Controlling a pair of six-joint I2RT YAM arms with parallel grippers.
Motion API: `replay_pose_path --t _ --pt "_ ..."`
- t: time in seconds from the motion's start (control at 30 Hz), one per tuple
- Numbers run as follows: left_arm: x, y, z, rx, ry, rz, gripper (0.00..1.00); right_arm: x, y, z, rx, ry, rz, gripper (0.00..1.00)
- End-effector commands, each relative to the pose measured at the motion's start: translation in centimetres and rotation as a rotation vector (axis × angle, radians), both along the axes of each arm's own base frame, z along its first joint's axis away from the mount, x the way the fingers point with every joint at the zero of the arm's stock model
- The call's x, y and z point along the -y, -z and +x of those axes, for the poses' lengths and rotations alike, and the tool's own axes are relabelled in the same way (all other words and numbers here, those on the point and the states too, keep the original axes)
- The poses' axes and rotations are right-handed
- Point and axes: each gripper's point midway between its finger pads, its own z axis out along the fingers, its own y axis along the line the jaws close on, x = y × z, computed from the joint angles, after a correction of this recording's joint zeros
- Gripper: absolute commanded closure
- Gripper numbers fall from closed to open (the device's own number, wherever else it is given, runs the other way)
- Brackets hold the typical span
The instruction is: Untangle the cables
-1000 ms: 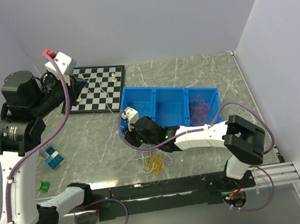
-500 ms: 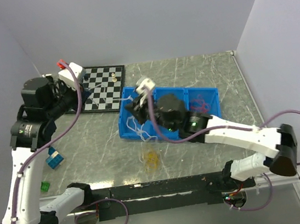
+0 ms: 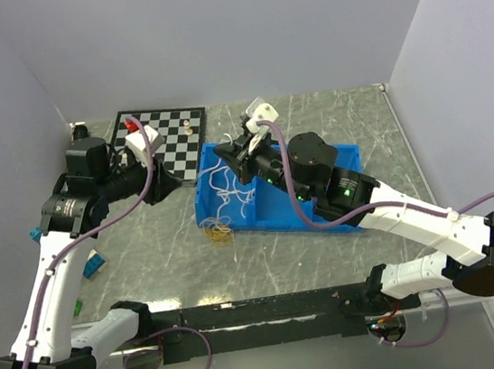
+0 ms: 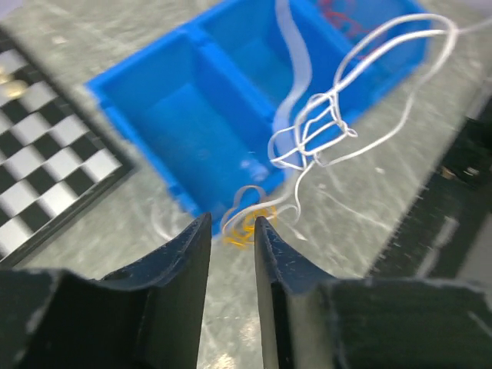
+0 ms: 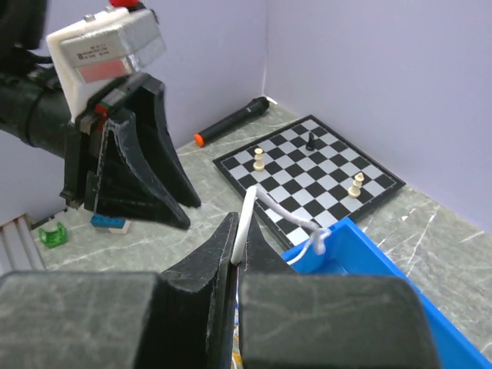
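My right gripper (image 5: 240, 231) (image 3: 225, 158) is shut on a white cable (image 5: 247, 207) and holds it up above the left end of the blue bin (image 3: 274, 220). White loops (image 3: 227, 196) (image 4: 315, 131) hang tangled from it over the left compartment. A yellow cable (image 3: 220, 232) (image 4: 244, 231) lies bunched on the table at the bin's front left corner, with white strands running to it. Red cables (image 4: 346, 15) lie in the far compartment. My left gripper (image 3: 174, 183) (image 4: 231, 223) hovers left of the bin, jaws slightly open and empty.
A chessboard (image 3: 175, 126) (image 5: 323, 165) with a few pieces (image 5: 356, 183) lies left of the bin, toward the back. A black marker (image 5: 231, 121) rests by the back wall. A blue block (image 3: 94, 264) and a green block (image 3: 76, 307) sit at the table's left edge.
The right gripper shut on the white cable and rose toward the back over the bin, dragging the yellow cable to the bin's corner. The left arm swung toward the bin and its jaws parted.
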Motion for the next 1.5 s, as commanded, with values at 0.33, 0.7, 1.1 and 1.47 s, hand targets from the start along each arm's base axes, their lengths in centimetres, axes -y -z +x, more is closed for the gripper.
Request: replay_pose_path --t 0.33,0.7,1.1,1.47 --pt "3.2 -4.3 -5.7 0.035 0.322 -0.145 0.3 -0.3 -0.3 -7.6 -0.147 -0.352 0.093 1.0" --pt "5.1 -5.1 -9.2 0.018 0.616 -0.287 0.04 -1.2 0.7 -9.1 -0.208 -0.429 0.107 1.0" --pt "5.8 -4.2 -7.1 0.043 0.626 -0.311 0.04 -4.4 0.7 -9.7 -0.281 -0.538 0.151 1.0" --pt "5.8 -3.5 -7.4 0.061 0.661 -0.312 0.02 -5.5 0.6 -10.1 -0.315 -0.59 0.174 1.0"
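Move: The white cable is pinched in the right gripper's tips, about 12 cm to the left hand's right, 2 cm back and some 8 cm above it. From the right hand, the left gripper it is being brought to lies roughly 12 cm left, 2 cm ahead and 8 cm below. Beneath the left hand, the yellow cable is about 7 cm ahead, 8 cm right and 29 cm down; the blue box's middle is around 20 cm ahead, 23 cm right and 28 cm down. Back, then leftward and down, the right hand carries the still-pinched white cable towards the left gripper, about 9 cm back in all, swinging some 30 degrees counter-clockwise. The left hand comes back about 7 cm and right over 5, rising slightly, turns about 35 degrees clockwise and spreads its part-open fingers wide around the right fingertips, without gripping. ##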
